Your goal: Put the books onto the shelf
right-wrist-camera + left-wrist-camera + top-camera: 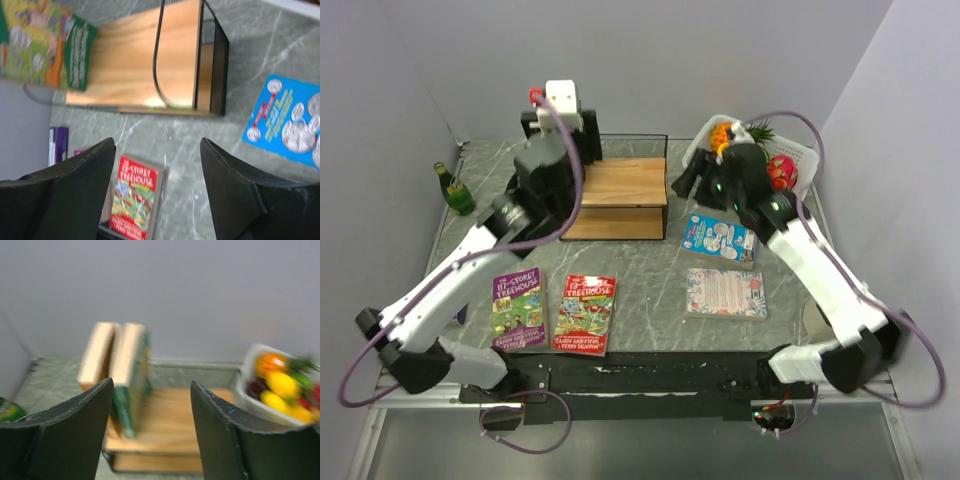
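Two books stand upright at the left end of the shelf (175, 420): a green-covered one (129, 390) and another (95, 355) beside it. My left gripper (152, 385) is open just in front of them, holding nothing. The shelf (630, 180) sits mid-table, with the left arm over its left end. The green book (45, 50) and shelf (140, 65) also show in the right wrist view. My right gripper (157, 142) hangs open and empty above the table, to the right of the shelf (682, 183). Flat on the table lie a purple book (518, 308), a red book (585, 312), a blue book (718, 238) and a pale pink book (726, 292).
A white fruit basket (792, 160) stands at the back right, close behind the right arm. A green bottle (453, 190) stands at the far left near the wall. Walls close in the table on three sides.
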Controlling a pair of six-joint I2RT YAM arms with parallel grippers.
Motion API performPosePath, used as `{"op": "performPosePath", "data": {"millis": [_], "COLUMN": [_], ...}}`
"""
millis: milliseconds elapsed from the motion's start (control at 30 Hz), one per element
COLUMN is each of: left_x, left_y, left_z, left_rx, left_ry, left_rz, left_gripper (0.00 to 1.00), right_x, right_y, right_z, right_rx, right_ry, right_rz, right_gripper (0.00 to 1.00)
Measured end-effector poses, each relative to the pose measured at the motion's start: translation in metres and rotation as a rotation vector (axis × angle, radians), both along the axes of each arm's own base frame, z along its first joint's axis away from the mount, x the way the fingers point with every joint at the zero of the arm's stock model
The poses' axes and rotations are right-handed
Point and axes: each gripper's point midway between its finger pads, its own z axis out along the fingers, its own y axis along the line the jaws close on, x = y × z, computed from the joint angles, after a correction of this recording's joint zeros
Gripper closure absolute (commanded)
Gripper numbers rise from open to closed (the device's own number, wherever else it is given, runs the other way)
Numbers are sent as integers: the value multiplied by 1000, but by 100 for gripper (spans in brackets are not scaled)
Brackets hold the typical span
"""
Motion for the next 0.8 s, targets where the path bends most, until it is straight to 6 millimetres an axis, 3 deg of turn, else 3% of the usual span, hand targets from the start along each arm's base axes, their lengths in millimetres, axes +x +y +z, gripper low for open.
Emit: {"op": "performPosePath", "data": {"millis": [100,167,300,367,467,567,667,800], "left_x": [-40,-68,-104,-118,-136,-153,-162,-158], "left_y": [-25,-38,-50,-55,-42,-9,19,48], "left_z": [-5,-25,-102,-155,-228,-280,-300,-326], "left_rx": [-67,-108,-122,-104,-75,-124,-249,-460], "left_ry": [12,52,201,311,464,553,571,588], "left_rz": [-123,-205,-269,-266,-204,-118,-74,-8], "left_gripper": [42,48,64,72,79,82,86,90], "right_x": [-39,-72,-116,-128,-145,-152,-151,-150], "right_y": [-2,5,24,30,41,59,83,118], "right_z": [-6,-30,-104,-143,-183,-195,-194,-199], "right_rx": [21,28,3,-28,-26,42,123,191], "right_ry": [-41,-26,84,166,262,305,317,360], "right_rz": [25,78,178,208,265,316,375,449], "right_gripper": [26,27,28,28,28,27,26,26]}}
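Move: The red 13-Storey book lies flat about 22 cm back from the left hand, almost in line sideways and some 44 cm below; from the right hand it is about 22 cm back, 25 cm left and 28 cm down. The purple book lies some 17 cm left of the red one and 2 cm farther out. The green book stands on the shelf about 13 cm ahead of the left hand, 3 cm left and 10 cm lower. The blue book is roughly 8 cm right of the right hand, 3 cm back and 28 cm down. The left hand drops about 32 cm while drawing back 16 cm from the shelved books towards the red book, swinging right then left, tipping its fingers some 30 degrees down, rolling its left side down and closing them empty. The right hand, staying open, sinks about 20 cm and comes back and then left towards the red book's right edge, tipping down and turning counter-clockwise. ##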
